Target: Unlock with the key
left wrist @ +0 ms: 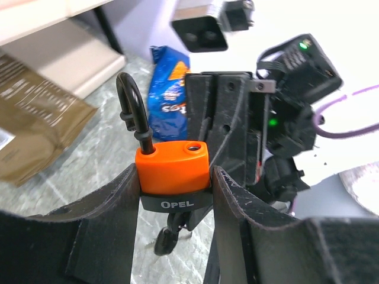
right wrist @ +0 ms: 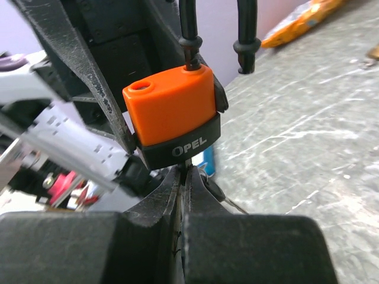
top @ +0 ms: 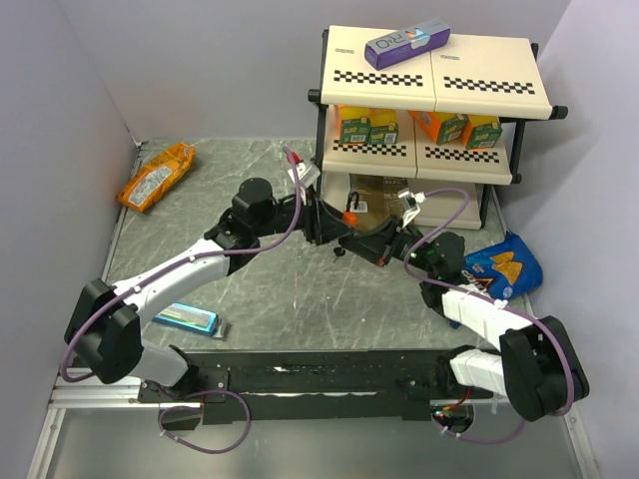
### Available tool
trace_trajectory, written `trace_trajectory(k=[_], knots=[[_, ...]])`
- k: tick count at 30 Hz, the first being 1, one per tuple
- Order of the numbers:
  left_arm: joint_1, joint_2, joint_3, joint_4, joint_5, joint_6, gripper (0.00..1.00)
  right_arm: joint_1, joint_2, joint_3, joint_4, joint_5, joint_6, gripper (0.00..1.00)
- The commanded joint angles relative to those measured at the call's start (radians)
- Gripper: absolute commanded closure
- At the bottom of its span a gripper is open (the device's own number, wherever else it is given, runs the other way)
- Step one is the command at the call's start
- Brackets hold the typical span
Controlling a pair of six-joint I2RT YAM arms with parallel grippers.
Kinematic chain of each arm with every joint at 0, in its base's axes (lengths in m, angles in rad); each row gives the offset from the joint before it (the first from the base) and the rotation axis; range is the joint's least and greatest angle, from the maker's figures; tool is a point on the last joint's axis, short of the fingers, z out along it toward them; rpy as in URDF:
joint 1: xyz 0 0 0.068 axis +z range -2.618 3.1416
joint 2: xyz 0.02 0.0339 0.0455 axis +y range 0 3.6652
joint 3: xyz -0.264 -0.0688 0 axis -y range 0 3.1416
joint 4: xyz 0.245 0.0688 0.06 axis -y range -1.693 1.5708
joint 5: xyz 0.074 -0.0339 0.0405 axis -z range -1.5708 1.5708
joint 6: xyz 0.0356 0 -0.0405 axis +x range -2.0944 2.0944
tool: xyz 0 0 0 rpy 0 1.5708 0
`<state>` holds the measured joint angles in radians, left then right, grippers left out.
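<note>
An orange padlock (left wrist: 172,171) with a black base marked OPEL is clamped by its sides between the fingers of my left gripper (left wrist: 174,190), held above the table (top: 349,213). Its black shackle (right wrist: 189,29) stands raised, with one leg (right wrist: 247,35) out of its hole. My right gripper (right wrist: 187,171) is shut directly under the lock's base, pinching the key (right wrist: 188,165) where it enters the lock. A second black-headed key (left wrist: 166,239) of the bunch dangles below the lock. In the top view both grippers meet in front of the shelf, the right gripper (top: 371,242) lower right of the lock.
A three-level shelf (top: 429,150) with juice cartons stands just behind the grippers, a purple box (top: 404,45) on top and a brown bag (left wrist: 35,127) under it. A blue snack bag (top: 504,264) lies right, an orange bag (top: 157,175) far left, a blue packet (top: 187,317) near left.
</note>
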<state>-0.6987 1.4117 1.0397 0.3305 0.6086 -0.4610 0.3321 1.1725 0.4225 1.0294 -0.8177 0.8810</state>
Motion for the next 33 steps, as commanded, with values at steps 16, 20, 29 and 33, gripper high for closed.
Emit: trace_trajectory(k=[16,20,29,33], knots=[[-0.131,-0.040,-0.020,-0.142,0.266,0.024,0.99,-0.093,-0.077,0.096,0.003,0.112,-0.019,1.00],[-0.110,-0.036,-0.024,-0.131,0.201,-0.018,0.99,-0.090,-0.134,0.070,-0.092,0.127,-0.077,0.90],[-0.055,-0.020,-0.030,-0.137,0.117,-0.079,0.99,-0.048,-0.206,0.045,-0.265,0.158,-0.189,0.69],[-0.036,-0.017,-0.036,-0.133,0.100,-0.099,0.99,-0.031,-0.221,0.044,-0.305,0.163,-0.214,0.64]])
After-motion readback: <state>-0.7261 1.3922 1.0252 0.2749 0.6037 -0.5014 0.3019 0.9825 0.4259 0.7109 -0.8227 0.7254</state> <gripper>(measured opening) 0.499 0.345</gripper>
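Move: The right fingers are already shut on the key, which sits in the underside of the padlock; the padlock body lies about 4 cm above the right hand and 2 cm ahead. The left fingers hold that body, with the key some 4 cm below them and 2 cm back. The already open shackle stands about 8 cm above and 4 cm ahead of the right hand, the spare keys roughly 3 cm below and 2 cm back. Both hands draw back about 2 cm, left still gripping the padlock, then the right fingers open, releasing the key. ##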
